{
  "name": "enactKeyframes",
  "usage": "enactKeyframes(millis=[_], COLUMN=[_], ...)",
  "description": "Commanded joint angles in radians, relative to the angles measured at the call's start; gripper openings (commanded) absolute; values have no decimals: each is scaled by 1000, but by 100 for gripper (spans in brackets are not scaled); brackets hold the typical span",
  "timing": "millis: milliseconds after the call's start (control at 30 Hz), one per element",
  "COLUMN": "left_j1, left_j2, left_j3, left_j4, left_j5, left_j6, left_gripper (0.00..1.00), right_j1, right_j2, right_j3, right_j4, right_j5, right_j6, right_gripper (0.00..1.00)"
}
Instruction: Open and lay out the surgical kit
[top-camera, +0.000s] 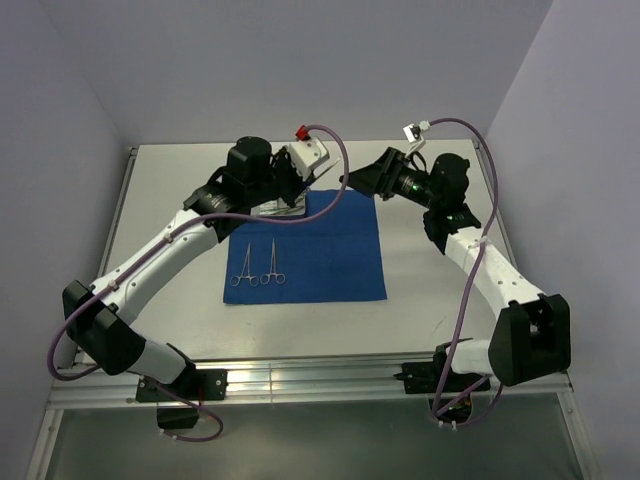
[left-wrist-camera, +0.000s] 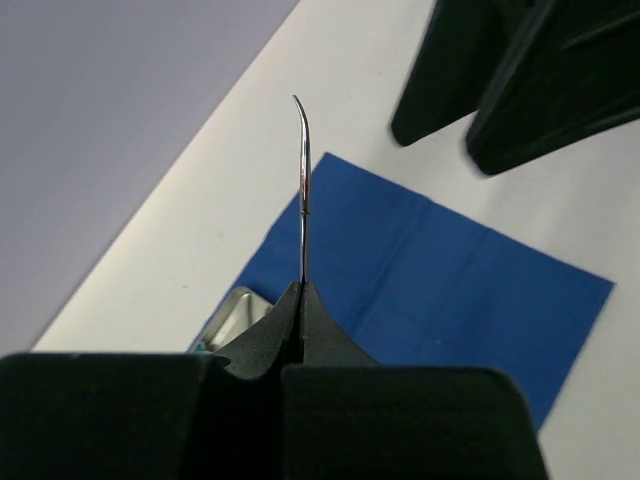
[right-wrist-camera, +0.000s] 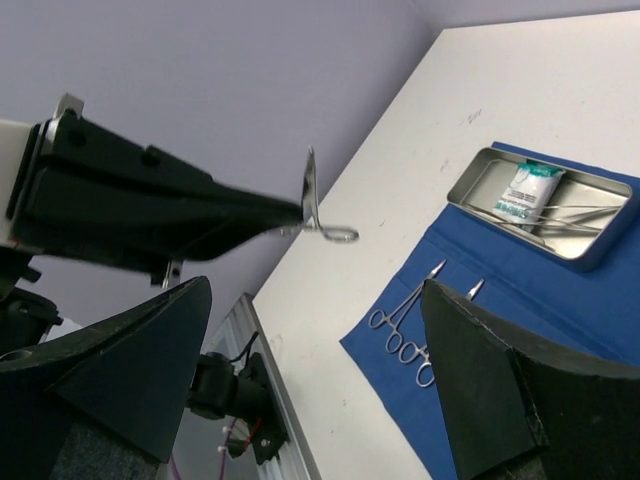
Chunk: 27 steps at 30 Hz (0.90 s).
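Note:
The surgical kit's blue cloth (top-camera: 320, 250) lies spread flat on the table. Two ring-handled clamps (top-camera: 243, 265) (top-camera: 272, 263) rest side by side on its left part. The steel tray (right-wrist-camera: 470, 185) sits on the cloth's far left corner and holds a white-green packet (right-wrist-camera: 530, 190) and several slim instruments (right-wrist-camera: 565, 215). My left gripper (top-camera: 300, 188) hovers above the tray, shut on a curved clamp (left-wrist-camera: 303, 180) whose tip points away and whose ring handle (right-wrist-camera: 335, 233) hangs out sideways. My right gripper (right-wrist-camera: 316, 285) faces it from the right, open and holding nothing.
The right gripper's black fingers (left-wrist-camera: 520, 80) show close ahead in the left wrist view. Grey walls close in the table at the back and sides. An aluminium rail (top-camera: 320, 380) with both arm bases runs along the near edge.

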Motion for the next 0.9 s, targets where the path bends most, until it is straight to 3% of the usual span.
enactKeyframes(millis=[0, 233, 433, 733, 867], left_j1=[-48, -98, -117, -143, -147], left_j2=[-20, -3, 11, 17, 15], left_j3=[27, 43, 63, 63, 50], left_j4=[19, -1, 1, 3, 6], left_j5=[-54, -74, -99, -108, -117], left_j6=[-115, -122, -125, -129, -130], left_gripper=[0, 0, 0, 0, 0], right_j1=[32, 75, 94, 107, 107], right_j2=[-1, 5, 22, 36, 44], right_j3=[52, 48, 59, 68, 62], right_j4=[34, 53, 36, 44, 72], right_j5=[68, 129, 184, 194, 183], right_j6=[-4, 30, 68, 82, 94], right_gripper=[93, 86, 63, 51, 28])
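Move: Some 10 cm to the left hand's right, about 2 cm farther back and at the same height, wait the open right fingers. The instrument tray lies about 10 cm ahead and 9 cm left of the left hand, some 25 cm below; the two laid-out instruments are about 12 cm left and 3 cm back, 26 cm below. For the right hand, the held instrument's free end is roughly 6 cm left and 3 cm ahead, level with it. Bringing the instrument across in its still-shut fingers, the left hand travels about 5 cm to the right and back, high over the cloth, towards the right hand. The right hand eases some 2.5 cm left and slightly forward to meet it, and its wide-open fingers close to about a third open around the instrument's free end; whether they touch it can't be seen. ##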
